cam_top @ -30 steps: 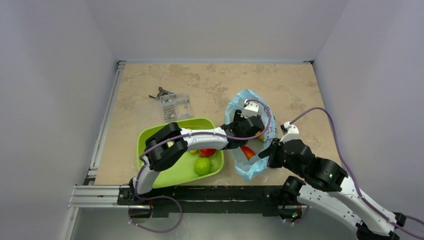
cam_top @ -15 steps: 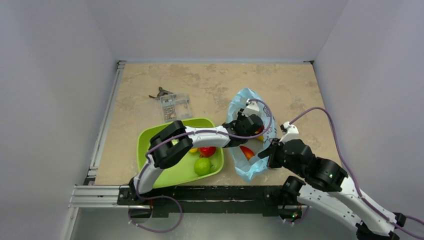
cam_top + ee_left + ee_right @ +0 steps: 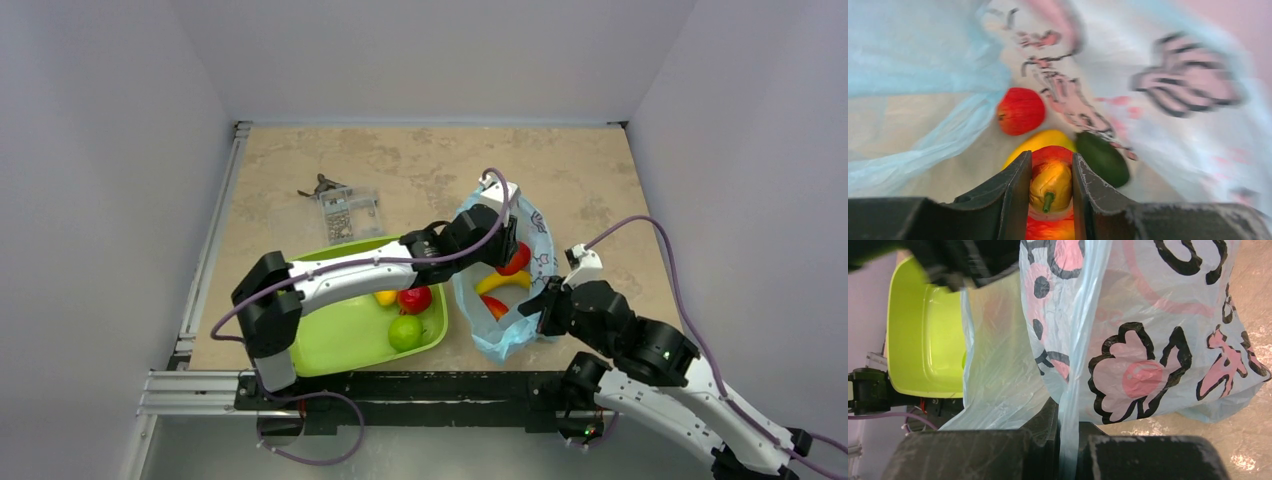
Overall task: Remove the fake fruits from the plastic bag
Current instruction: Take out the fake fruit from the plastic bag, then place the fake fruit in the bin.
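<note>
The light blue plastic bag (image 3: pixel 520 215) lies right of the tray, its mouth facing the arms. My left gripper (image 3: pixel 1050 172) reaches inside it, shut on a small red-yellow apple (image 3: pixel 1050 182) with a green stem. Beyond its fingers lie a red round fruit (image 3: pixel 1020 111), a yellow banana (image 3: pixel 1040 141) and a dark green avocado (image 3: pixel 1103 157). From above, the left gripper (image 3: pixel 506 248) hangs over the bag, with the banana (image 3: pixel 503 282) and a red-orange fruit (image 3: pixel 494 305) below it. My right gripper (image 3: pixel 1068 440) is shut on a fold of the bag (image 3: pixel 1148 340) at its near edge.
The lime-green tray (image 3: pixel 330 335) left of the bag holds a green apple (image 3: pixel 405 332), a red fruit (image 3: pixel 414 298) and a yellow-orange one (image 3: pixel 385 297). A clear packet (image 3: pixel 345 212) and a small dark object (image 3: pixel 320 185) lie behind the tray. Walls enclose three sides.
The left jaws have narrowed onto the small apple. The left arm has stretched out and risen, its gripper shifted toward the bag's far end. The right arm stays put.
</note>
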Controlling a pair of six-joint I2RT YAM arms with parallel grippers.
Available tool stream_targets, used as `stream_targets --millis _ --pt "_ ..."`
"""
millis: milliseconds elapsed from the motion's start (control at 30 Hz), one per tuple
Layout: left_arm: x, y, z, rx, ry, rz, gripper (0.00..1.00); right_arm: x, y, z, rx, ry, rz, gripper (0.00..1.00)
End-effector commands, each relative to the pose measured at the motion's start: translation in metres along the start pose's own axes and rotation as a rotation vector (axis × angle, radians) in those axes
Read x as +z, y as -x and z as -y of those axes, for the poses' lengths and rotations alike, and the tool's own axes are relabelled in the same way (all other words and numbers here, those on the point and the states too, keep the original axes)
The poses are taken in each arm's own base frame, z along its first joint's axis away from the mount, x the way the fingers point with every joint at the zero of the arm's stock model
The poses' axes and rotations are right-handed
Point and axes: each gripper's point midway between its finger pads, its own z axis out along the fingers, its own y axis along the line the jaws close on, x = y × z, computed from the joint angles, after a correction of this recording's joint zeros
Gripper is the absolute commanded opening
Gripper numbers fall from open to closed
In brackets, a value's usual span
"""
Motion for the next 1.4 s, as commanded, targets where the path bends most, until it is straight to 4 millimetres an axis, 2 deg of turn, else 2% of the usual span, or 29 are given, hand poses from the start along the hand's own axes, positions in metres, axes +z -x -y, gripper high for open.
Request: stream_targets --millis 0,100,200,300,333,467,567,667,867,933,1067,1367 --pt "-0.039 0.019 0.045 -0.082 -0.245 -0.025 0.0 0.002 0.006 -0.003 0.002 0.0 0.019 0.0" --pt "-0.058 0.026 0.056 -0.099 -0.319 -0.029 0.0 0.001 0.008 -0.003 0.004 0.008 0.033 0.0" --pt "-0.082 0.03 0.057 -0.114 -0.357 -0.023 0.0 0.0 0.008 -0.003 0.006 0.011 0.038 0.0" --pt "-0.104 0.028 0.048 -0.18 -0.385 -0.034 0.0 0.0 0.009 -0.003 0.008 0.008 0.042 0.0" --pt "-0.117 0.033 0.044 -0.209 -0.4 -0.028 0.0 0.0 0.009 -0.003 0.01 0.007 0.044 0.0" --pt "-0.157 0.029 0.019 -0.233 -0.388 -0.044 0.0 0.003 0.007 -0.002 0.003 -0.003 0.03 0.0" --pt "-0.188 0.022 -0.007 -0.194 -0.322 -0.026 0.0 0.004 0.005 -0.002 -0.002 -0.011 0.019 0.0" --pt "-0.211 0.006 -0.044 -0.179 -0.193 -0.018 0.0 0.005 0.004 -0.002 -0.007 -0.009 0.013 0.0" --pt "-0.242 -0.05 -0.138 -0.175 0.184 -0.052 0.0 0.005 0.004 -0.002 -0.006 -0.007 0.014 0.0" --pt "-0.248 -0.07 -0.159 -0.18 0.266 -0.072 0.0 0.007 0.002 -0.002 -0.013 -0.016 -0.001 0.0" --pt "-0.248 -0.091 -0.171 -0.211 0.298 -0.08 0.0 0.011 -0.001 0.0 -0.022 -0.038 -0.021 0.0" --pt "-0.217 -0.151 -0.2 -0.256 0.47 -0.197 0.0 0.009 0.001 0.0 -0.016 -0.032 -0.007 0.0"
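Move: Over the open bag, the left hand already holds a red-orange fruit; the green bin's middle lies about 31 cm to its left, 7 cm back and 13 cm below. In the bin, the pomegranate lies some 20 cm left and 6 cm back, the green apple 21 cm left and 13 cm back, the mango 27 cm left and 3 cm back. From the right hand, pinching the bag's rim, the bin is roughly 36 cm left, 1 cm back, 13 cm below. Swinging left some 30 cm and back about 12, the left hand carries the held fruit from the bag to above the bin: it first rises and draws back, arches about 11 cm up, then sinks some 18 cm from that top. The wrist ends turned about 20 degrees counter-clockwise and pointing more steeply down, fingers still shut on the fruit. The right hand keeps pinching the bag's rim almost in place. ##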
